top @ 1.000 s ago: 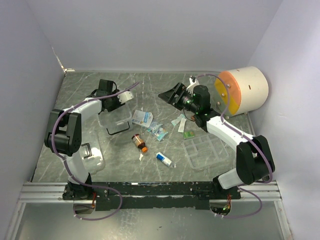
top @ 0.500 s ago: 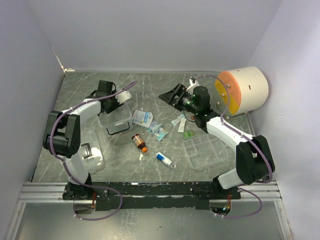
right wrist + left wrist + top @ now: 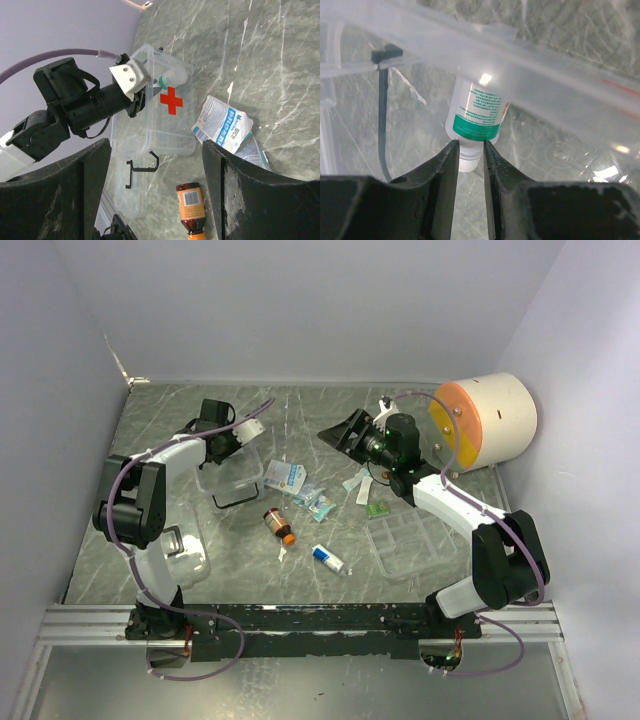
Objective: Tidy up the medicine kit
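The medicine kit's clear box stands open at mid left, with a red cross on its wall. Its clear lid with the black handle lies nearer the left base. The divided tray insert lies apart at the right. My left gripper reaches into the box. Its jaws press both sides of the cap of a white bottle with a green label, which lies inside the box. My right gripper hovers open above the table's middle, nothing between its fingers.
A brown bottle, a blue-and-white sachet, smaller packets, a green packet and a small white tube lie scattered mid-table. A large cream-and-orange cylinder lies at the right wall.
The left gripper's jaws have narrowed onto the bottle's cap, and that gripper has shifted slightly at the box. The right arm has barely moved.
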You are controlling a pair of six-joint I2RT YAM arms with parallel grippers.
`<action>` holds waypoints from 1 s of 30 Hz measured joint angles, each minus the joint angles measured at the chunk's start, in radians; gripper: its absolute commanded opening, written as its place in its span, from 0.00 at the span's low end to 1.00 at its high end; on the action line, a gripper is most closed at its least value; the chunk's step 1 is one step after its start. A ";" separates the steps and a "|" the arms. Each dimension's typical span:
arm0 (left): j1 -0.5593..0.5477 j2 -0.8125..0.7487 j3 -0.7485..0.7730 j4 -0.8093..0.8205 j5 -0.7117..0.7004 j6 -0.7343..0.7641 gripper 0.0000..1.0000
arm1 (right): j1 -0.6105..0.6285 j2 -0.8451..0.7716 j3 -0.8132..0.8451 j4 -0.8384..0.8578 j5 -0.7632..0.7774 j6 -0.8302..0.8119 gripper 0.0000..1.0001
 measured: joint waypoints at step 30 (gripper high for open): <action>-0.010 -0.470 0.066 -0.038 -0.028 -0.484 0.77 | 0.036 0.026 0.030 -0.156 0.045 -0.195 0.73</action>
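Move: The white bottle lies in the clear box with its cap end at the left fingers. Its middle is about 3 cm to the right of the left hand, 1 cm ahead and 3 cm below. The box's middle lies some 4 cm back and 1 cm right of that hand; the blue-white packet is 8 cm back and 16 cm right. From the right hand, the white bottle is about 9 cm ahead, 22 cm left and 20 cm lower. After easing about 2 cm to the right, low in the box, the left hand opens its fingers off the white bottle's cap end, then climbs fast some 20 cm, up and out of the box. On the way up the wrist tips its fingers upward and rolls its left side down, each by roughly 25 degrees. The right hand, still open and empty, sinks about 4 cm with a slight roll. ##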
